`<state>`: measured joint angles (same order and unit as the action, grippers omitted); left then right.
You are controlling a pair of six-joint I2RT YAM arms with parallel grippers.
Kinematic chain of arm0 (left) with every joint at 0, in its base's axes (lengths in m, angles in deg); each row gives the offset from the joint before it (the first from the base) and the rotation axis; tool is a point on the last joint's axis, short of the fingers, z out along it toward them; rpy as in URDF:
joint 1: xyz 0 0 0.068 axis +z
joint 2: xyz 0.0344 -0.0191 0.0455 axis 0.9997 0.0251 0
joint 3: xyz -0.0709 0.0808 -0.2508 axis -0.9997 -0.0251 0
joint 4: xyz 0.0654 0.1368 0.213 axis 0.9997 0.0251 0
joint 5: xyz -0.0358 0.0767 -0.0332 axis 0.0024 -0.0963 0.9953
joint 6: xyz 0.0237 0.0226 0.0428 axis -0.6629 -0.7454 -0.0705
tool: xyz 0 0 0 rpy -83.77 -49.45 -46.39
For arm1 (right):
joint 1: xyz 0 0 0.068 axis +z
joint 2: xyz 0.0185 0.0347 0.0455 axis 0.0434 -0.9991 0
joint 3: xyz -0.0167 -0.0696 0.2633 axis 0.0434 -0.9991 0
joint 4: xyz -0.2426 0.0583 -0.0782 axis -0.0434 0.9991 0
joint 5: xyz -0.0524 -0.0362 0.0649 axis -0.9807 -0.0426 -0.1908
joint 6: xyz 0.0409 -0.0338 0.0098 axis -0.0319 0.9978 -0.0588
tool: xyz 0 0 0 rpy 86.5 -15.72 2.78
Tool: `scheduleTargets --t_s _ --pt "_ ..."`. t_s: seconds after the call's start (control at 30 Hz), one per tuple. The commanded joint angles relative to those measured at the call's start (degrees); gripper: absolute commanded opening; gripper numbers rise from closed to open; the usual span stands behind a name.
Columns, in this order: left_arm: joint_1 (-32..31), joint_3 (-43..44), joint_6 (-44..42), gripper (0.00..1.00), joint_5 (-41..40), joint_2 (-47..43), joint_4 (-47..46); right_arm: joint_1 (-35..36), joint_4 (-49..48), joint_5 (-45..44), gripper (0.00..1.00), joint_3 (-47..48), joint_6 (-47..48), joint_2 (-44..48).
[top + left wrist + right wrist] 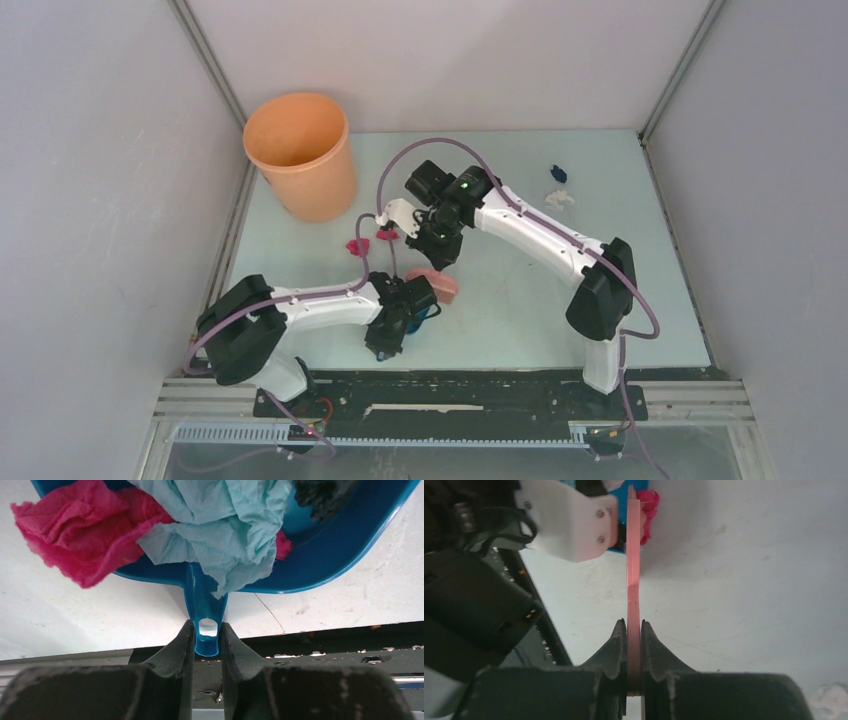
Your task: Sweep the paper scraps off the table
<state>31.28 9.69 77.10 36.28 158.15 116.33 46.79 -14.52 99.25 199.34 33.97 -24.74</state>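
Note:
My left gripper is shut on the handle of the blue dustpan, low over the table near its front edge. Magenta, light blue and black paper scraps sit piled in the pan. My right gripper is shut on the flat handle of the pink brush, whose head rests just beyond the left gripper. Two magenta scraps show left of the right gripper. A dark blue scrap and a white one lie at the far right.
An orange bucket stands upright in the far left corner. Grey walls close the table on three sides. The black base plate and metal rail run along the near edge, right behind the dustpan handle. Purple cables loop over both arms.

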Motion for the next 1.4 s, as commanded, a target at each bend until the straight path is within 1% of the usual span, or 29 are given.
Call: scheduleTargets --t_s 0.0,0.13,0.2,0.3,0.43,0.57,0.7,0.8,0.9,0.97,1.07,1.13,1.23,1.3,1.37 --pt "0.5 2.8 -2.0 0.0 -0.8 0.4 -1.7 0.0 3.5 4.2 0.0 -1.2 -4.6 5.1" --pt "0.5 3.2 -2.3 0.0 -1.5 -0.7 -1.6 -1.2 3.1 3.0 0.0 0.4 -5.9 7.3" --pt "0.4 3.8 -2.6 0.0 -1.7 -1.7 -0.4 -2.0 2.9 1.0 0.0 1.2 -6.3 8.1" --pt "-0.1 5.2 -3.3 0.0 -2.2 -4.5 4.0 -3.8 2.1 -2.7 0.0 1.1 -6.2 9.1" --pt "-0.3 7.1 -4.2 0.0 -2.1 -8.4 10.7 -7.8 1.0 -1.1 0.0 1.5 -7.1 10.1" --pt "-1.3 7.7 -5.3 0.0 1.9 -11.1 16.5 -11.2 -0.3 0.2 0.0 0.9 -8.1 10.6" --pt "-3.1 6.4 -5.4 0.0 3.7 -12.8 20.7 -11.5 -2.8 -3.6 0.0 -1.5 -7.7 10.3" --pt "-3.4 4.9 -6.0 0.0 5.4 -13.6 20.8 -11.1 -5.5 -7.1 0.0 -3.1 -7.2 9.4" --pt "-3.4 4.3 -7.5 0.0 6.2 -12.2 19.4 -10.6 -8.4 -10.6 0.0 -3.6 -6.6 7.1" --pt "-3.4 4.9 -8.9 0.0 6.2 -9.8 17.9 -10.2 -10.3 -12.6 0.0 -3.5 -6.1 5.5" --pt "-3.2 6.6 -11.6 0.0 6.2 -4.0 14.3 -9.7 -12.3 -16.7 0.0 -3.4 -5.7 2.6" --pt "-3.2 8.5 -13.1 0.0 6.2 0.2 13.1 -9.3 -11.7 -15.6 0.0 -2.8 -6.3 1.1" --pt "-3.2 10.8 -14.9 0.0 6.2 4.6 12.0 -8.4 -10.4 -10.1 0.0 -3.3 -9.1 0.3" --pt "-3.1 12.1 -15.6 0.0 6.2 6.5 11.8 -7.5 -8.7 -4.4 0.0 -4.2 -10.4 0.2" --pt "-3.1 13.3 -16.0 0.0 6.2 7.6 11.8 -7.1 -6.5 3.9 0.0 -5.0 -11.3 0.3"
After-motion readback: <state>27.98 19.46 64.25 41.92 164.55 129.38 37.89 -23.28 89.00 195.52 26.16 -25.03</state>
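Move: The right hand holds the brush. The pink scrap at the blue dustpan's mouth lies some 16 cm below this hand, about 4 cm left and 1 back, the pan's middle about 6 cm left and 7 back. Two more pink scraps lie 19 cm left and 8 ahead, and 13 cm left and 12 ahead. From the left hand on the pan's handle, the near scrap is some 14 cm ahead and 12 right, the pan's middle 9 ahead and 8 right. The brush comes clear of the scrap at the pan's mouth: the right hand, still gripping it, rises about 5 cm swinging forward and right, turning some 20 degrees clockwise, then sinks beyond the scrap and just starts back. The left hand keeps the handle, lifts the pan about 6 cm, draws it back and left, then lowers it part-way and rightward, turning clockwise and tipping its mouth down. ##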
